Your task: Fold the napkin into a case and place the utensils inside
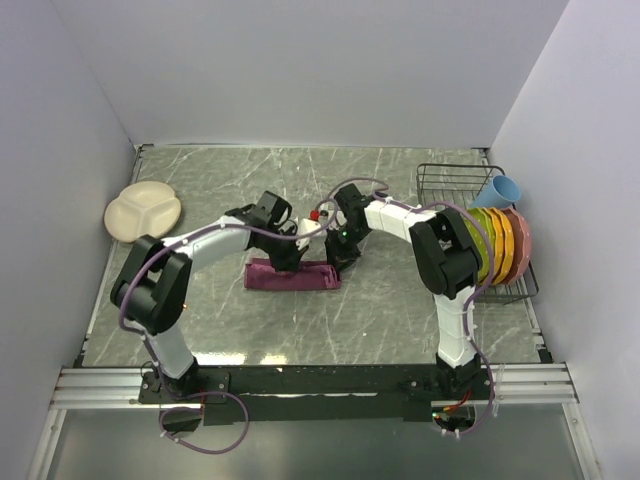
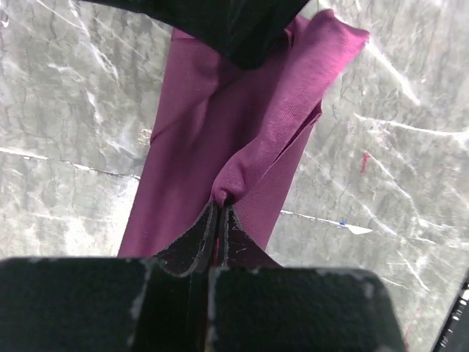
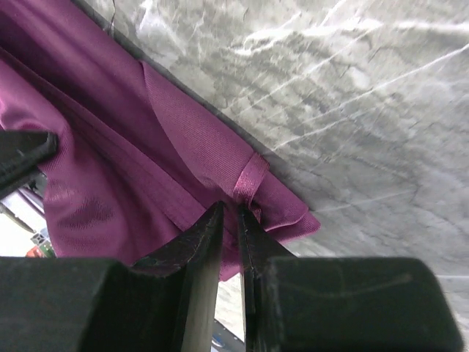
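The maroon-purple napkin (image 1: 300,279) lies on the grey marbled table as a long narrow strip, rumpled where it is held. In the left wrist view the napkin (image 2: 234,125) rises in a pinched ridge into my left gripper (image 2: 222,204), which is shut on that fold. My left gripper (image 1: 288,258) stands over the strip's middle. My right gripper (image 1: 343,258) is at the strip's right end. Its jaws (image 3: 231,209) are nipped on the napkin's (image 3: 146,147) corner edge, beside a small sewn loop (image 3: 249,180). The utensils are out of view.
A cream divided plate (image 1: 145,212) sits at the far left of the table. A black wire rack (image 1: 455,180) at the right holds several coloured plates (image 1: 500,245) and a blue cup (image 1: 500,189). White walls enclose the table on three sides.
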Tool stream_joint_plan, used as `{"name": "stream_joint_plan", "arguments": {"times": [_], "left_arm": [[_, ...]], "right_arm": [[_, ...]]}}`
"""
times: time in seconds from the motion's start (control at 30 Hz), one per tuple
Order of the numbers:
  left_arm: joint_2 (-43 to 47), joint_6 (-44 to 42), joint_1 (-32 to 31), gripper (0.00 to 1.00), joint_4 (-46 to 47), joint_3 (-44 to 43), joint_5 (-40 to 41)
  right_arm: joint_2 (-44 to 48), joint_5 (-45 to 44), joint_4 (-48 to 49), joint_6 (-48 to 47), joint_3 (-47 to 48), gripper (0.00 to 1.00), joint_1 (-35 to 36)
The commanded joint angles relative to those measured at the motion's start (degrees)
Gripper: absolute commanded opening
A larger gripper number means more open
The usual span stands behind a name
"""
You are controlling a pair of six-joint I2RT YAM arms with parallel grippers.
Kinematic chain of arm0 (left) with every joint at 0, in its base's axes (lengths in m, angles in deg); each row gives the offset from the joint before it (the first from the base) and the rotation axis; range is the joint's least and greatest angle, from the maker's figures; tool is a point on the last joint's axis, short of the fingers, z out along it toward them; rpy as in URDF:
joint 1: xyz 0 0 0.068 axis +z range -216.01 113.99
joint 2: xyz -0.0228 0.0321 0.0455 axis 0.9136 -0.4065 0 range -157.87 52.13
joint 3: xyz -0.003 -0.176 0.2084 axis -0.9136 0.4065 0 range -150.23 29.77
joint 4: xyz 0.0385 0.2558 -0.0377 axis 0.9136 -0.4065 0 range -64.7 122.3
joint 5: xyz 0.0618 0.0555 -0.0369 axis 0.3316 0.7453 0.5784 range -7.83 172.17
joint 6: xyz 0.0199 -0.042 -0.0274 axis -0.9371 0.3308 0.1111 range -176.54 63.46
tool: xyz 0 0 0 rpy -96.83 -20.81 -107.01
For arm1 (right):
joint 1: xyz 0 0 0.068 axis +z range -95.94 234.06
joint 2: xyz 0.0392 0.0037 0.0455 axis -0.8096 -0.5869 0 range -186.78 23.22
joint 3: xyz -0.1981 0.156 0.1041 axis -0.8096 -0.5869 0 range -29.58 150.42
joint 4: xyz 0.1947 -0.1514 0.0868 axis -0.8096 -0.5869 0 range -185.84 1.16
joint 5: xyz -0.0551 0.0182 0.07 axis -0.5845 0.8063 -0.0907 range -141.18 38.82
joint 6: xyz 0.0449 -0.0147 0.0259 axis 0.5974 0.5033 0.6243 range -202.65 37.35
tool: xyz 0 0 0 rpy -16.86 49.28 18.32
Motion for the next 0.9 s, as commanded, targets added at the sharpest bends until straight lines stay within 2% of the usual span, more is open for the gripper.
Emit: {"name": "stream_joint_plan", "arguments": {"times": [0.0, 0.47, 0.73, 0.87], "left_arm": [[-3.7, -0.6, 1.6, 0.01, -4.9, -5.7, -8.1], [-15.0, 1.9, 6.2, 0.01, -6.8, -10.9, -10.7], [-17.5, 1.5, 6.6, 0.01, -8.7, -12.2, -11.0], [-18.2, 1.6, 6.7, 0.01, -9.3, -12.7, -11.3]], "right_arm": [[-3.2, -7.9, 2.8, -2.9, 1.8, 0.22, 0.1], [-1.1, -5.8, 0.6, -2.1, 3.4, 0.27, -0.6], [4.6, -1.8, -1.0, 0.7, 3.7, 0.38, -5.4], [9.8, 1.6, 4.3, 1.9, -0.1, 0.47, -6.6]]}}
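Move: The left hand holds the napkin's lifted near flap over the middle of the narrow folded strip, about 5 cm above it; the far long edge lies some 3 cm ahead, and the strip's left end about 11 cm to the left. The right hand is down on the strip at its far right corner, which is roughly 1 cm ahead and 1 cm to its right. The far edge's middle is some 11 cm to its left. Downward, the left hand brings the pinched flap about 3.5 cm onto the strip while easing 1.5 cm forward, its fingertips swinging back nearly 20 degrees; it keeps its pinch and then stays there. The right fingers, waiting at the far corner at first, spread to about twice their gap and come off the cloth, pulling away late forward, right and up, some 5 cm in all. ##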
